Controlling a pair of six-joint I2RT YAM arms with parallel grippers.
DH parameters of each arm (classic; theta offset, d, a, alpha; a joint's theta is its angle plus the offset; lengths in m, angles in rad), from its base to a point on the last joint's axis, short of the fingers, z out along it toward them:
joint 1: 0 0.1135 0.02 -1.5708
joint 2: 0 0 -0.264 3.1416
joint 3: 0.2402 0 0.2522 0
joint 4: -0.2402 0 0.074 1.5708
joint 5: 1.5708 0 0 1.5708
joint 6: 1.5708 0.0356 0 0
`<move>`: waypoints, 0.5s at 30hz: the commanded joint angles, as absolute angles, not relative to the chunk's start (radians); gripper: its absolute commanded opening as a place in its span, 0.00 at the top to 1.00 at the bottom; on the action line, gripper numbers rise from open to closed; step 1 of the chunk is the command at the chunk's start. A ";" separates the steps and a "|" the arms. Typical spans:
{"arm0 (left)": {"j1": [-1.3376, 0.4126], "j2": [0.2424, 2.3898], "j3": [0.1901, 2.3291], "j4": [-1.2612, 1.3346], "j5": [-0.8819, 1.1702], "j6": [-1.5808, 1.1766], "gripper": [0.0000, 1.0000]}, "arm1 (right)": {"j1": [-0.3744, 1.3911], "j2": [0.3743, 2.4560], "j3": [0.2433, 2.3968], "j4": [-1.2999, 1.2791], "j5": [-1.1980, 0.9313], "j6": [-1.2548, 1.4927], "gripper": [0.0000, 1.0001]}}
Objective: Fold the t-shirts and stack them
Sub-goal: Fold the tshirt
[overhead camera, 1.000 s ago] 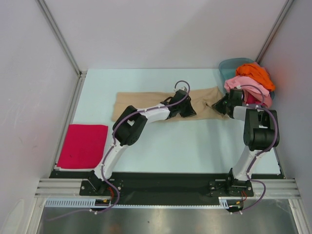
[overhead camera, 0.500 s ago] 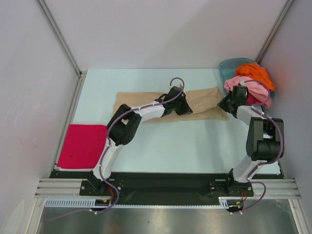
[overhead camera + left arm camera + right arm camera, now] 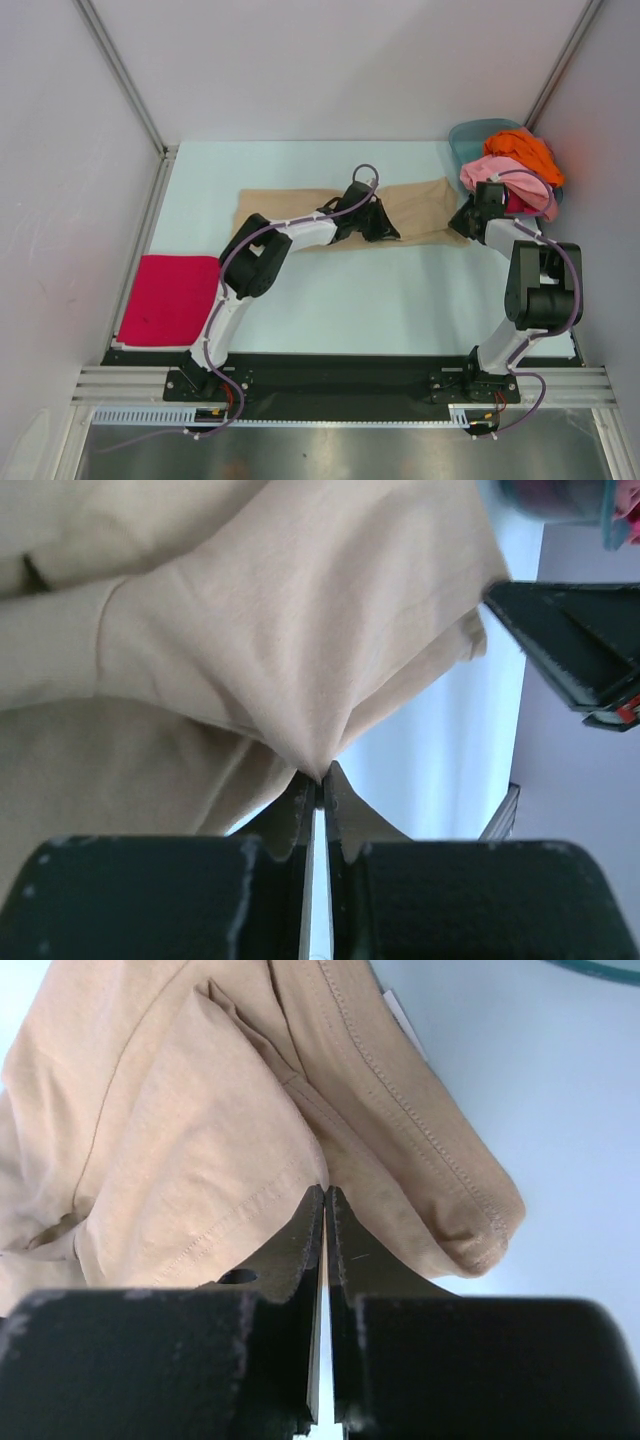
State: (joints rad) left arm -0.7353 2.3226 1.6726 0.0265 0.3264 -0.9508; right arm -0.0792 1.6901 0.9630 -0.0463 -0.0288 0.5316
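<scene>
A large tan t-shirt lies in a long band across the back of the table. My left gripper is shut on a pinch of its cloth at the very fingertips. At the band's right end my right gripper is shut on a fold of the same shirt, its tips against a hem. A folded magenta-red t-shirt lies flat at the near left. Pink and orange t-shirts are heaped at the basin.
A teal basin stands in the back right corner under the heap. White walls close the table on the left, back and right. My right gripper's black fingers show in the left wrist view.
The tan shirt's band is about as wide as before. The right arm's upper part has swung to the right.
</scene>
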 commanded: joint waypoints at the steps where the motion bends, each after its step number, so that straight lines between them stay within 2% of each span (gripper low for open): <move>1: -0.736 2.275 1.637 0.095 0.377 -0.973 0.92 | -0.084 1.640 0.969 -0.055 -0.002 0.499 0.96; 4: -0.732 2.255 1.602 0.097 0.364 -0.963 0.79 | -0.084 1.640 0.968 -0.070 -0.002 0.494 0.84; 5: -0.729 2.243 1.588 0.097 0.356 -0.962 0.75 | -0.084 1.638 0.966 -0.077 -0.002 0.492 0.71; 7: -0.720 2.195 1.534 0.098 0.336 -0.948 0.71 | -0.084 1.626 0.968 -0.086 0.029 0.473 0.64; 8: -0.713 2.174 1.517 0.092 0.306 -0.937 0.64 | -0.084 1.620 0.968 -0.097 0.040 0.469 0.56; 9: -0.710 2.127 1.502 0.084 0.284 -0.910 0.62 | -0.083 1.612 0.966 -0.101 0.046 0.462 0.52; 12: -0.687 2.068 1.474 0.048 0.233 -0.844 0.56 | -0.066 1.579 0.976 -0.118 0.060 0.457 0.47; 15: -0.669 2.065 1.486 0.025 0.229 -0.819 0.56 | -0.034 1.554 0.988 -0.123 0.077 0.457 0.44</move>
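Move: The left hand still pinches the near edge of the beige t-shirt about 1 cm below its hand point. The right hand keeps another pinch on that edge, likewise about 1 cm below its hand point. From the left hand the clothes bin is about 18 cm ahead and 26 cm to the right. From the right hand it is about 16 cm ahead and 11 cm to the right, and the t-shirt's far right corner lies some 12 cm ahead and 2 cm to the left. Down and back about 2 cm towards the table goes the left hand, its fingers opening to let go of the t-shirt's edge; it then swings left over the shirt, nearly 5 cm in all, and climbs about 4 cm from its lowest point. Meanwhile the right hand opens even wider, frees its pinch and backs off about 1 cm, then lifts 2 cm. ##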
